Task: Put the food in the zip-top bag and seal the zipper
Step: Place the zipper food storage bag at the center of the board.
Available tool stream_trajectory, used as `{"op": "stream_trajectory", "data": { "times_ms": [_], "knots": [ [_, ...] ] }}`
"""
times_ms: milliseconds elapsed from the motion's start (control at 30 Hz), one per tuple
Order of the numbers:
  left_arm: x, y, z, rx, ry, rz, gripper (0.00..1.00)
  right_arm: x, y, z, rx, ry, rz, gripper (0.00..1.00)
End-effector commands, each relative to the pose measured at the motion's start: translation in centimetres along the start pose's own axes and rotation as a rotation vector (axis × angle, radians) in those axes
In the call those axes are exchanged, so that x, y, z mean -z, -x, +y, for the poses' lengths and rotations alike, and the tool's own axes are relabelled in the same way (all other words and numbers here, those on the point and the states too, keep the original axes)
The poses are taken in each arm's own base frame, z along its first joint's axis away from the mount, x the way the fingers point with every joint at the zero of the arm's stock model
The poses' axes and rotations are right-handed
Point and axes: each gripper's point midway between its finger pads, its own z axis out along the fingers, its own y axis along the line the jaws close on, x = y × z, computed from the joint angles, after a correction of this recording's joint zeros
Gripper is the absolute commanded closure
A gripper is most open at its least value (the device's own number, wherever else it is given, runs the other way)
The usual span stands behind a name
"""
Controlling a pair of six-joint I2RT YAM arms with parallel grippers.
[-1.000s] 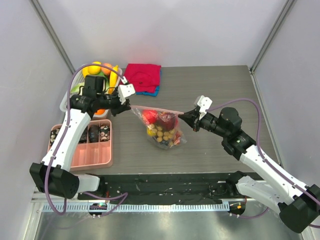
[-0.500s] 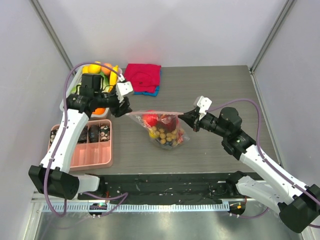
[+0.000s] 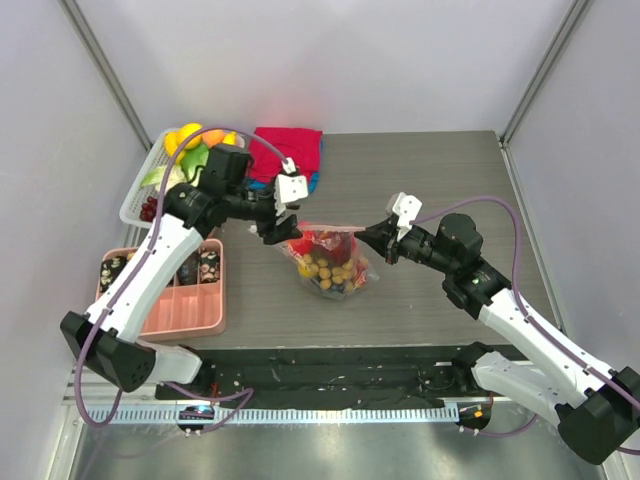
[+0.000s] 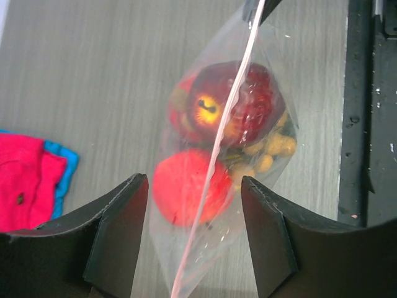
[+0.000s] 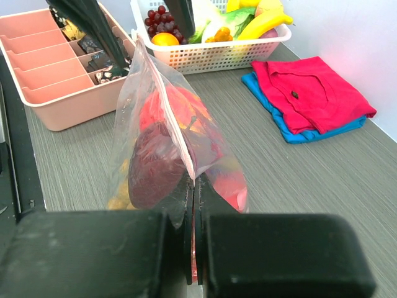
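Note:
The zip-top bag (image 3: 335, 275) stands on the table, held up by its mouth edge, with the food (image 3: 322, 262) inside: red, dark red and small yellow pieces. The pink zipper (image 3: 332, 228) runs along its top. My right gripper (image 3: 368, 236) is shut on the zipper's right end (image 5: 189, 167). My left gripper (image 3: 287, 230) is open at the bag's left end. In the left wrist view its fingers (image 4: 121, 236) straddle the zipper (image 4: 220, 149) without touching it, above a red fruit (image 4: 180, 189). The left gripper's fingers (image 5: 93, 28) also show behind the bag (image 5: 139, 105) in the right wrist view.
A white basket (image 3: 135, 195) with more fruit stands at the back left. A pink divided tray (image 3: 200, 315) lies in front of it. A red cloth (image 3: 290, 150) on a blue one lies behind the bag. A black strip (image 3: 330, 365) runs along the near edge.
My left gripper has swung right and forward from beside the basket to the bag's left end. The bag's mouth is now partly hidden by my left gripper. The right gripper has stayed put.

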Motion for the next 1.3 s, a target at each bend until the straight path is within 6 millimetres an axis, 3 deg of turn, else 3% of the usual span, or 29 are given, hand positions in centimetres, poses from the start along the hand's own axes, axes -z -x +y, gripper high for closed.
{"op": "stream_trajectory", "data": {
  "times_ms": [0, 67, 200, 267, 300, 367, 400, 433, 500, 533, 633, 733, 833, 900, 1033, 1133, 1200, 1267],
  "knots": [
    [-1.6, -0.5, -0.2, 0.007, -0.018, 0.035, 0.4, 0.4, 4.3, -0.4, 0.069, -0.011, -0.106, 0.99],
    [-2.3, -1.2, -0.8, 0.008, -0.052, 0.065, 0.5, 0.6, 4.2, -0.4, 0.067, -0.014, -0.106, 0.99],
    [-2.9, -1.4, -1.1, 0.029, -0.082, 0.082, 0.9, 0.8, 3.9, -0.4, 0.057, -0.025, -0.1, 0.99],
    [-3.3, -1.1, -0.6, 0.072, -0.071, 0.075, 0.98, 0.8, 3.6, -0.3, 0.047, -0.026, -0.094, 0.99],
    [-3.6, -0.4, 0.3, 0.072, -0.048, 0.053, 1.0, 0.8, 3.5, -0.6, 0.039, -0.039, -0.089, 0.99],
    [-4.3, 1.0, 1.7, 0.116, -0.019, 0.024, 1.0, 0.9, 3.4, -0.9, -0.033, -0.073, -0.082, 0.86],
    [-4.7, 1.4, 2.7, 0.127, 0.001, 0.012, 1.0, 1.1, 3.4, -1.5, -0.06, -0.116, -0.075, 0.77],
    [-4.9, 1.9, 3.9, 0.133, 0.038, 0.011, 1.0, 1.3, 3.7, -1.8, -0.094, -0.139, -0.075, 0.58],
    [-5.7, 3.2, 6.5, 0.155, 0.091, -0.002, 1.0, 2.0, 3.3, -2.1, -0.137, -0.185, -0.052, 0.41],
    [-5.7, 3.8, 7.9, 0.148, 0.14, -0.005, 1.0, 2.8, 3.9, -2.5, -0.142, -0.226, -0.066, 0.24],
    [-6.8, 5.7, 11.8, 0.158, 0.245, -0.065, 1.0, 4.8, 4.4, -2.7, -0.197, -0.298, -0.069, 0.03],
    [-7.3, 7.4, 15.5, 0.131, 0.35, -0.109, 1.0, 6.5, 5.0, -2.9, -0.23, -0.358, -0.07, 0.0],
    [-7.9, 7.4, 18.5, 0.117, 0.432, -0.098, 1.0, 7.6, 5.4, -3.1, -0.25, -0.396, -0.069, 0.0],
    [-8.7, 7.6, 18.5, 0.112, 0.4, -0.115, 1.0, 8.2, 5.9, -3.3, -0.242, -0.417, -0.081, 0.0],
    [-10.7, 7.2, 16.5, 0.146, 0.314, -0.113, 1.0, 8.6, 5.9, -4.1, -0.215, -0.456, -0.071, 0.0],
    [-12.4, 5.0, 13.0, 0.16, 0.23, -0.054, 1.0, 8.7, 5.9, -4.4, -0.214, -0.47, -0.067, 0.0],
    [-13.3, 2.6, 9.4, 0.203, 0.168, 0.009, 1.0, 8.6, 5.5, -4.4, -0.212, -0.468, -0.049, 0.0],
    [-13.1, 2.2, 6.5, 0.236, 0.112, 0.014, 1.0, 8.5, 4.4, -4.5, -0.208, -0.474, -0.002, 0.0]
  ]
}}
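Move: The middle of the bag's pink zipper rim runs just below the open left fingers, about 2 cm to their right and 4 cm down. The rim's right end, still pinched by the right hand, is some 12 cm to the right of the left hand, while the food-filled bag body lies about 13 cm below, 6 cm right and 3 cm back. The red cloth is about 27 cm ahead, 5 cm left and 20 cm down. From the right hand, the rim's middle lies roughly 10 cm left, nearly level. Down about 4 cm onto the bag's rim goes the left hand, its fingers shutting on the middle of the zipper; it then carries the bag some 18 cm forward and a little right, turning about 20 degrees counter-clockwise, before sinking and easing back slightly. As that carry begins, the right hand opens wide, frees the rim's right end and withdraws right and upward, swinging clockwise. ##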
